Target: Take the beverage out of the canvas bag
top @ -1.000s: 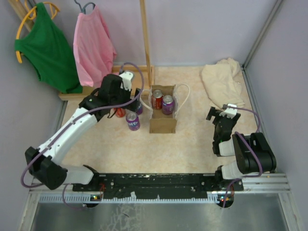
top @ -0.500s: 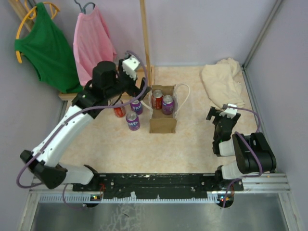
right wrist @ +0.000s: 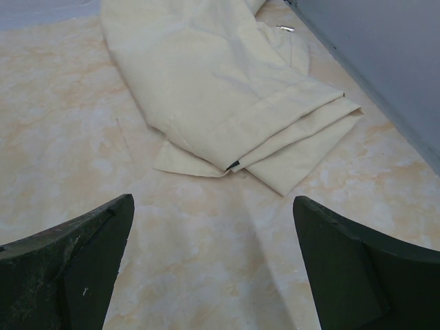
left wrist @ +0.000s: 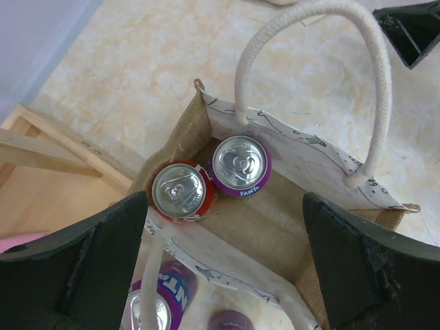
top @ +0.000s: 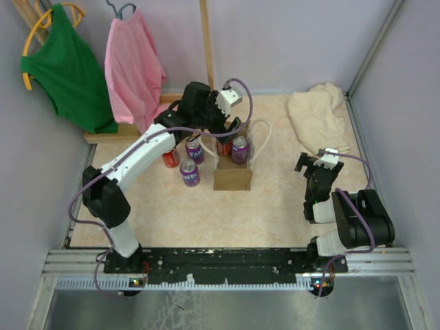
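Observation:
The tan canvas bag (top: 232, 177) stands open in the middle of the table with white rope handles (left wrist: 375, 82). Inside it stand a red can (left wrist: 179, 192) and a purple Fanta can (left wrist: 240, 165), side by side at the far end; the purple one also shows in the top view (top: 239, 148). My left gripper (top: 227, 132) hovers over the bag's opening, open and empty (left wrist: 223, 268), its fingers above the bag's far end. My right gripper (top: 317, 163) is open and empty (right wrist: 213, 275) over bare table at the right.
Two purple cans (top: 194, 151) (top: 189, 172) and a red can (top: 171, 159) stand left of the bag. A cream cloth heap (top: 317, 117) lies at the back right. A wooden rack (top: 206, 55) with a green shirt (top: 65, 65) and a pink shirt (top: 134, 65) stands at the back left.
My left gripper has lifted away from the cans left of the bag and swung right to above the bag's opening. A purple can now stands free there. The right arm has not moved.

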### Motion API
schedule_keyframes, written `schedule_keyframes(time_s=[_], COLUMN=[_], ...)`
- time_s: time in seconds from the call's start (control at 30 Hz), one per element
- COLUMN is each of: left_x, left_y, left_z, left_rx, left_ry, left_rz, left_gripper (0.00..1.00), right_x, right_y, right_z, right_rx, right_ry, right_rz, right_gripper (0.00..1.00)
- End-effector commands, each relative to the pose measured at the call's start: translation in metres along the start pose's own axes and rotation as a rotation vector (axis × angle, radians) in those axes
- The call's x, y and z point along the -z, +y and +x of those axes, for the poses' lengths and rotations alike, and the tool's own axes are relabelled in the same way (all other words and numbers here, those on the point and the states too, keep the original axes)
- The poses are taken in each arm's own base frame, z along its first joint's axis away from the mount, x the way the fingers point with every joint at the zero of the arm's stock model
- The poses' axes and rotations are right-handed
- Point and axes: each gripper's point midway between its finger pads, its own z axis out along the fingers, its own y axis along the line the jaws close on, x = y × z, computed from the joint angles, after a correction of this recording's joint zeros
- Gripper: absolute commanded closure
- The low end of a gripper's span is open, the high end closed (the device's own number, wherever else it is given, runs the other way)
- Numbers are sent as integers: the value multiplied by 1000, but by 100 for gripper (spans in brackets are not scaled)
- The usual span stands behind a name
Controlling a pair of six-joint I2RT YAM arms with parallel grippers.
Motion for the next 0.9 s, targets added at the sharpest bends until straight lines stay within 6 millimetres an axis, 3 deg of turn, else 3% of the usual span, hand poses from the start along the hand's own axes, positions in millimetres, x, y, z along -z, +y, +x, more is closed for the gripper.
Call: schedule_keyframes(time_s=[0.0,0.43,0.87], left_x=[-13,-66,-86], left_y=[-6,2,5], left_z=[-7,40,71], left_rx=[-54,-61,-51], left_ry=[-33,94,194], left_rz=[55,74,77], left_gripper=[0,0,0], right_x=[-4,-4,-4], right_y=[2,2,2], right_z=[-14,-14,-14], right_rx=[-7,-8,-7], right_ry=[-51,-51,-50], right_rz=[7,7,8], right_gripper=[1,1,1])
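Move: The purple can in the bag stands some 2 cm ahead of the left hand, 4 cm to its right and about 19 cm below. The red can beside it is roughly 4 cm ahead and 2 cm left of the hand. Outside the bag, the farther purple can is about 2 cm ahead and 12 cm left, all at similar depth. From the idle right hand, the bagged purple can lies about 29 cm left, 5 cm ahead and 3 cm below. Downward for the most part, some 10 cm, the left hand sinks towards the purple can in the bag, drifting about 3.5 cm forward and a little to the right before easing off near the end. The wrist tips the fingers roughly 10 degrees steeper as they come down with the gap wide open, still above the two lids. ##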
